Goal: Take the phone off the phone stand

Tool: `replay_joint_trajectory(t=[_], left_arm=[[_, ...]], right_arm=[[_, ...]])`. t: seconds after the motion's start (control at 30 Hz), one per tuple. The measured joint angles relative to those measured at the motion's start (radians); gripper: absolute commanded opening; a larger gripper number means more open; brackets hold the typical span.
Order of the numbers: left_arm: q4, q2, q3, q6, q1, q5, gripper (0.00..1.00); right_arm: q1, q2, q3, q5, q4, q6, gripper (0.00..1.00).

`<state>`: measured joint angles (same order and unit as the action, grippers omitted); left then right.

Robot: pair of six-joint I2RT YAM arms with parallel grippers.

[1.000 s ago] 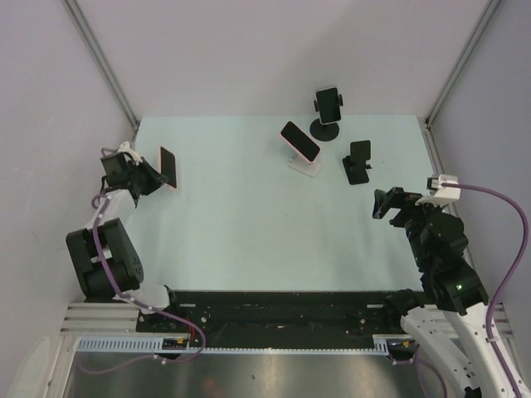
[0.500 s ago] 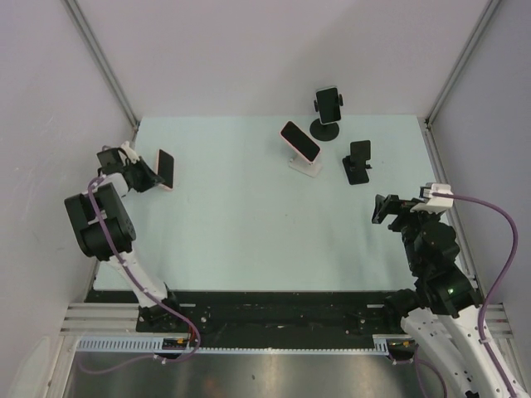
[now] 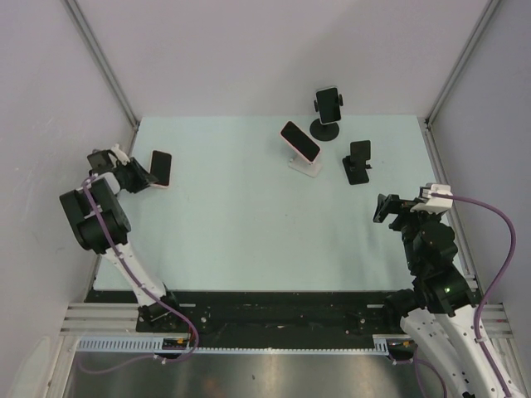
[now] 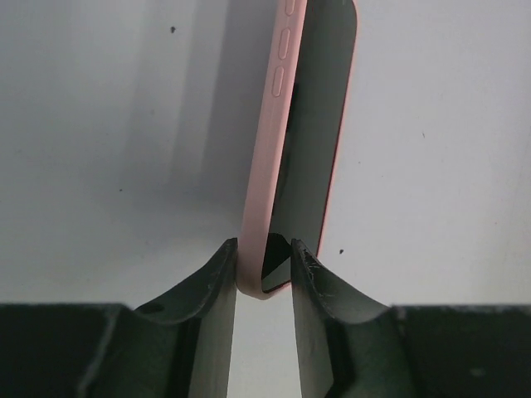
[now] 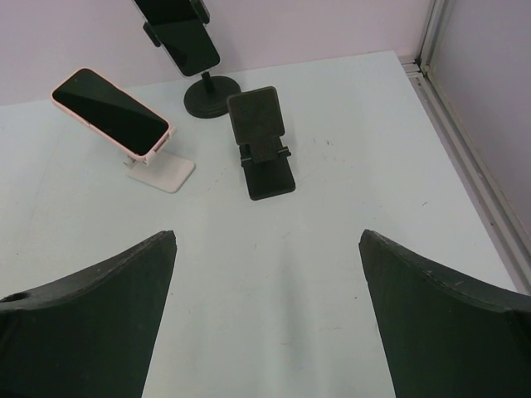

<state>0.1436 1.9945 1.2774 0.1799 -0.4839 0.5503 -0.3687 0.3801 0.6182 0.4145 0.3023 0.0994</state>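
A phone in a pink case (image 3: 160, 168) lies tilted at the table's far left, well away from the empty black folding phone stand (image 3: 358, 162) (image 5: 264, 141). My left gripper (image 3: 139, 176) is at its near end. In the left wrist view the phone (image 4: 299, 149) stretches away from the left gripper (image 4: 264, 249). The jaws stand slightly wider than the phone's end. The left finger touches the pink edge and the right finger sits just off the screen side. My right gripper (image 3: 383, 207) (image 5: 267, 236) hangs wide open and empty near the right edge, short of the stands.
A second pink phone rests on a white stand (image 3: 300, 143) (image 5: 112, 112). A third phone is clamped in a black round-base stand (image 3: 328, 106) (image 5: 178, 37). Grey walls close in the table, and a metal rail (image 5: 465, 157) runs along the right edge.
The left gripper carried the phone further left and tipped it down toward the table, then its jaws parted a little. The right arm drew back slightly and now holds still.
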Motion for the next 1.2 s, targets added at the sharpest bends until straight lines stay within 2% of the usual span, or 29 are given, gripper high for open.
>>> replay_joint_trajectory(t=[0.27,0.37,0.53,0.63,0.67,0.9,1.2], left_arm=[[0.001,0.009,0.001,0.015,-0.017,-0.006,0.47],[0.001,0.009,0.001,0.022,-0.017,-0.012,0.55],[0.001,0.009,0.001,0.03,-0.017,-0.032,0.73],[-0.003,0.008,0.001,0.035,-0.017,-0.052,0.89],[-0.004,0.002,0.0,0.04,-0.016,-0.061,0.99],[0.0,-0.047,-0.02,0.035,0.028,-0.202,1.0],[0.029,-0.079,-0.025,-0.055,0.235,-0.472,1.0]], right_arm=[[0.002,0.0,-0.003,0.0,-0.002,-0.003,0.97],[0.002,0.0,-0.003,0.0,-0.002,-0.003,0.97],[0.002,-0.002,-0.005,0.0,-0.002,-0.003,0.97],[0.002,-0.007,-0.008,0.0,-0.003,-0.003,0.97],[0.002,-0.008,-0.009,0.0,-0.003,-0.003,0.97],[0.002,-0.011,-0.013,0.0,-0.009,-0.003,0.97],[0.002,-0.017,-0.016,0.0,-0.01,-0.004,0.97]])
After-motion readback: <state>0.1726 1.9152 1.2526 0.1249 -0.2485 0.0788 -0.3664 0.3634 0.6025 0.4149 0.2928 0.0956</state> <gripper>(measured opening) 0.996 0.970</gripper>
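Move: The phone lies just out past the left fingertips, its near end between them and its left long side still tipped up: its middle is about 6 cm ahead, 3 cm to the right and about 1 cm lower. Nothing else stands near it; the phone stands are far to the right. From the right hand, the phone lies some 76 cm to the left, about 26 cm farther out and roughly 24 cm lower. Keep the left gripper low at the phone's near end and ease it about 2 cm left while spreading the fingers from a third open to fully open, letting go of the phone. Then swing it back some 5 cm to the right over the near end, rolling the hand about 20 degrees so its left side rises, fingers ending on either side of the phone. ##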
